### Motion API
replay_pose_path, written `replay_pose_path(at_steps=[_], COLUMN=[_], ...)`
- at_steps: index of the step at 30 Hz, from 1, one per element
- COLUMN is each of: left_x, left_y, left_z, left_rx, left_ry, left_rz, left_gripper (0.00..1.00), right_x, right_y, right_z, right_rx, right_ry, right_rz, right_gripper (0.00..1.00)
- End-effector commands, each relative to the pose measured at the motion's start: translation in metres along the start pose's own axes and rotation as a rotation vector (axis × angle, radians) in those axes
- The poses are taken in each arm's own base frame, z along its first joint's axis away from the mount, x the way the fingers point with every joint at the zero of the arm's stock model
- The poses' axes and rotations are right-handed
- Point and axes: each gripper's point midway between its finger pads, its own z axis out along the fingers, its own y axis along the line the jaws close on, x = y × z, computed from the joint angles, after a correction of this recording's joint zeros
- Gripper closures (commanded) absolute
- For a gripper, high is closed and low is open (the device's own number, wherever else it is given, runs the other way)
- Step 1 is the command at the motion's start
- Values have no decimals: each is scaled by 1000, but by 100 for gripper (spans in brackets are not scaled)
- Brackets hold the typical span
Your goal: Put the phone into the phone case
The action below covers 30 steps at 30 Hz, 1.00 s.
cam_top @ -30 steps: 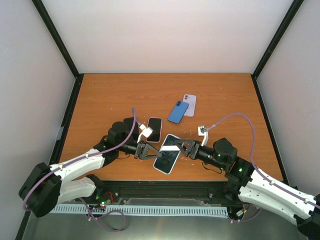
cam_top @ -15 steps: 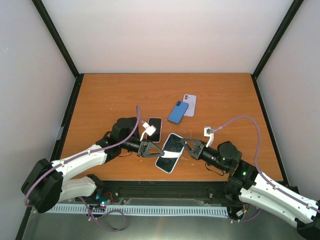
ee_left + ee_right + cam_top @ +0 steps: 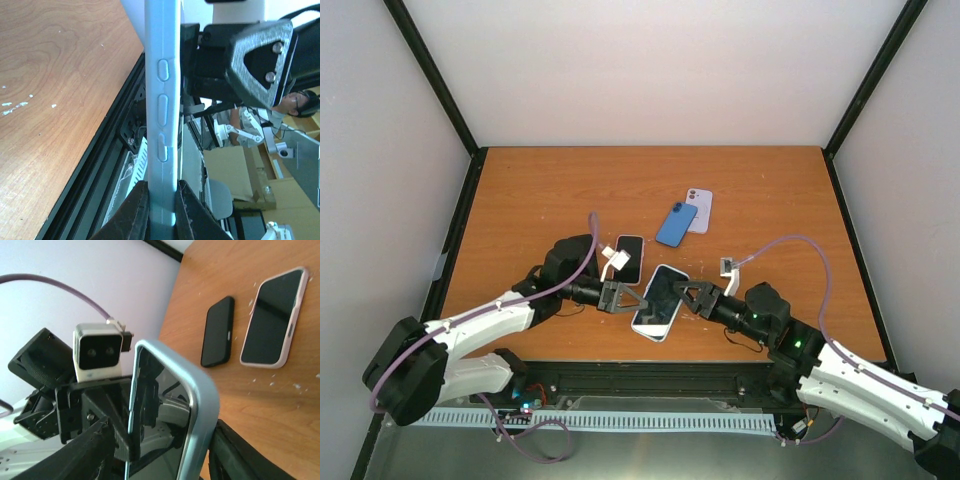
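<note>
A dark-screened phone sits inside the rim of a light blue phone case (image 3: 660, 302), held face up just above the table near its front. My left gripper (image 3: 625, 298) is shut on the case's left side. In the left wrist view both fingers pinch the case's thin blue edge (image 3: 162, 100), at my left gripper (image 3: 161, 187). My right gripper (image 3: 685, 295) is at the case's right side. In the right wrist view its fingers stand on either side of the cased phone (image 3: 200, 405), and my right gripper (image 3: 162, 440) is open, with a gap at the left finger.
A pink-rimmed phone (image 3: 629, 258) lies face up just behind the held one. A blue phone (image 3: 675, 224) and a lilac phone (image 3: 697, 209) lie farther back. The right wrist view shows a black phone (image 3: 218, 332) beside the pink-rimmed one (image 3: 272, 317). The table's front edge is close below.
The cased phone has shifted slightly right and away from the front edge. My right gripper drew back a little, then came in again at the phone's right side. The left grip is unchanged.
</note>
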Motion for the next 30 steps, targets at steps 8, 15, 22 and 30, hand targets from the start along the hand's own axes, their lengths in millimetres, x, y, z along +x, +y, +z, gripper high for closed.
replay_pose_path(at_steps=[8,15,22,30], left_x=[-33,-41,-49,-56], left_y=[-20,-10,1,17], left_z=[-6,-7,-11,-27], left_rx=[31,-39,-141,-318], left_ry=[-154,-186,-211,-265], left_rz=[38,32,24,40], left_gripper=[100,100,69,3], right_x=[17,14,14,13], right_y=[15,8,-12,-51], right_z=[10,7,6,9], right_rx=[-111,-86,40,258], right_ry=[85,59,59,97], right_rz=[36,22,-6,-93], right_gripper=[78,97,97,97])
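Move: The phone in its light-blue case is held up between the hands. Its middle lies about 3 cm right of the left hand, whose shut fingers grip one side. From the right hand it lies about 3 cm left, 2 cm back and slightly below, with that hand's fingers half open at the other side. On the table some 18 cm below, the pink-cased phone lies about 18 cm ahead and 10 cm left of the right hand; the blue case lies roughly 28 cm ahead and 3 cm right. The light-blue case changes hands: the right hand eases slightly left and down onto it, pinches its near side and holds nearly still while the left keeps its grip, shifting about 2 cm forward. Then the left fingers open wide and let go, that hand drawing another 2–3 cm forward and turning counter-clockwise, as the right sinks about 5 cm with the case, drifts right and rolls its left side down. ##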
